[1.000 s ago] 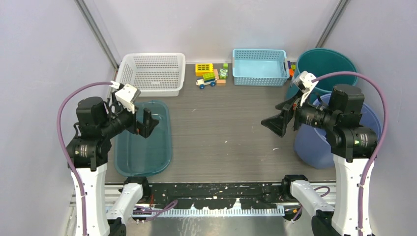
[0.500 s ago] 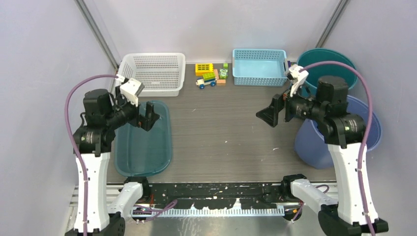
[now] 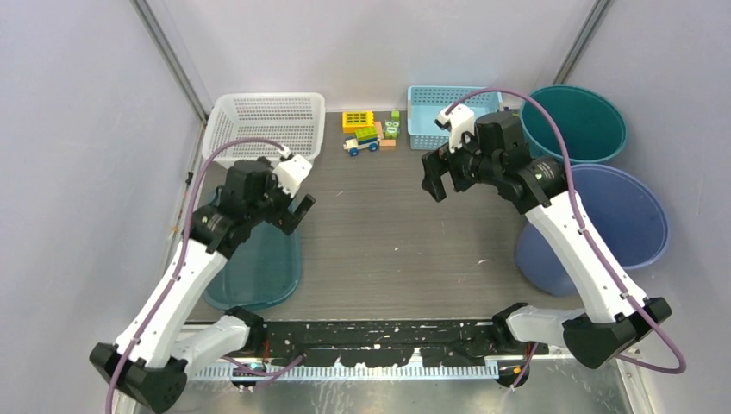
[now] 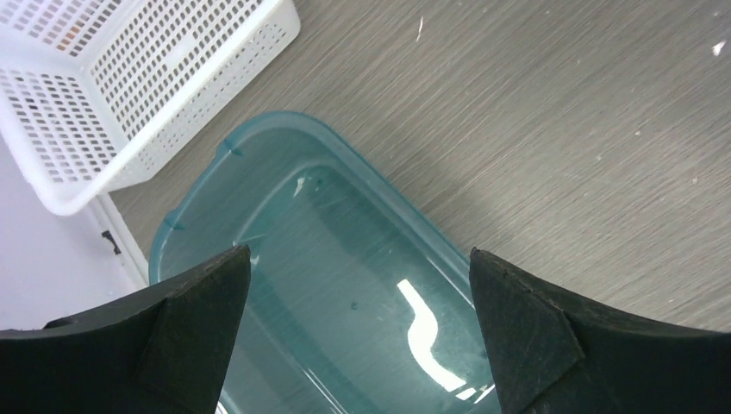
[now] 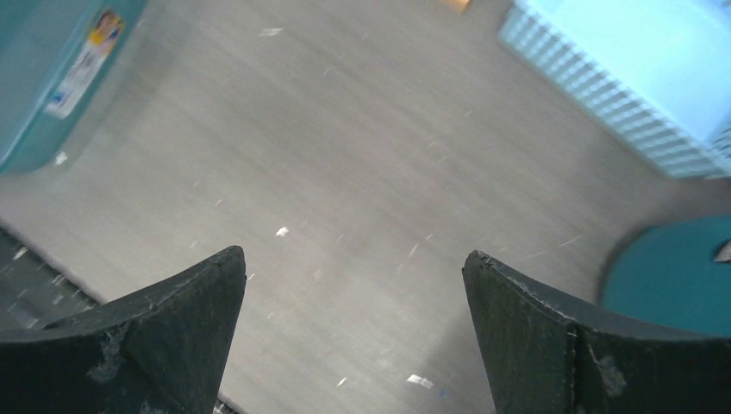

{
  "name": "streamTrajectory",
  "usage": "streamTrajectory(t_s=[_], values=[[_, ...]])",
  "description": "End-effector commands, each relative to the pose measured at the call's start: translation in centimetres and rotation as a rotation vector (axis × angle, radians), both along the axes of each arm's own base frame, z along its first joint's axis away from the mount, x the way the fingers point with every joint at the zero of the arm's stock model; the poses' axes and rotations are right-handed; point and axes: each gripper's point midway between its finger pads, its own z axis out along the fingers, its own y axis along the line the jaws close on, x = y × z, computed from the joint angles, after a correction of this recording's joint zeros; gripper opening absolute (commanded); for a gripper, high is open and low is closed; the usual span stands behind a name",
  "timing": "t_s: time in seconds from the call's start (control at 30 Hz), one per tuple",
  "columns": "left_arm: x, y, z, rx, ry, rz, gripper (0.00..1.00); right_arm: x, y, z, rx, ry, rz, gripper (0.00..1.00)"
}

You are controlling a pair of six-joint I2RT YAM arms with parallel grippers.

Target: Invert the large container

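Note:
The large container point(image 3: 254, 269) is a see-through teal rectangular tub lying open side up at the table's left. In the left wrist view the large container point(image 4: 345, 285) fills the lower middle. My left gripper point(image 3: 293, 210) hovers above its far right corner, open, nothing between its fingers point(image 4: 194, 302). My left gripper point(image 4: 358, 253) looks at a slant into the tub. My right gripper point(image 3: 440, 181) hangs open over bare table near the blue basket, far from the tub. In the right wrist view my right gripper point(image 5: 353, 254) is empty, and the tub's corner point(image 5: 34, 86) shows at top left.
A white basket point(image 3: 267, 128) stands behind the tub. Toy blocks point(image 3: 369, 131) lie at the back middle, next to a light blue basket point(image 3: 455, 116). A teal round bin point(image 3: 573, 121) and a blue round bin point(image 3: 621, 224) stand at the right.
Both arms have stretched forward over the table. The left gripper went right, to the tub's far right corner. The right gripper swung left and back towards the blue basket. Both stayed open.

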Motion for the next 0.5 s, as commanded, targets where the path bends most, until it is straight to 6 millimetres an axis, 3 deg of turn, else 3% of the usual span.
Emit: streamTrajectory(t_s=[0.0,0.13,0.47], values=[[-0.7,0.9,2.1,-0.027,-0.204,-0.019,1.0,4.6,-1.2,2.8,-0.045,-0.248,-0.104,1.0],[-2.9,0.1,1.1,-0.073,-0.19,-0.101,1.0,7.4,-1.5,1.7,-0.106,-0.294,-0.143,1.0],[-3.4,1.0,-1.4,-0.13,-0.214,-0.052,1.0,14.6,-2.4,-0.7,-0.207,-0.336,-0.349,1.0]])
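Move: The teal tray lies under the left gripper, its middle about 8 cm to the left, 1 cm ahead and 21 cm below; the white basket stands roughly 26 cm ahead and 6 cm left. From the right gripper the light-blue basket is some 27 cm ahead, 7 cm right and 23 cm down. The toy blocks lie about 25 cm ahead and 11 cm left of the right gripper, and the teal bucket 18 cm ahead and 28 cm right. Reach the open right gripper forward about 11 cm towards the light-blue basket, level at first and then sinking some 4 cm, while turning it clockwise and tipping its fingers up a little. Draw the open left gripper back about 4 cm over the teal tray and lower it a couple of centimetres, tilting its fingers up about 10 degrees. Stay clear of everything. ##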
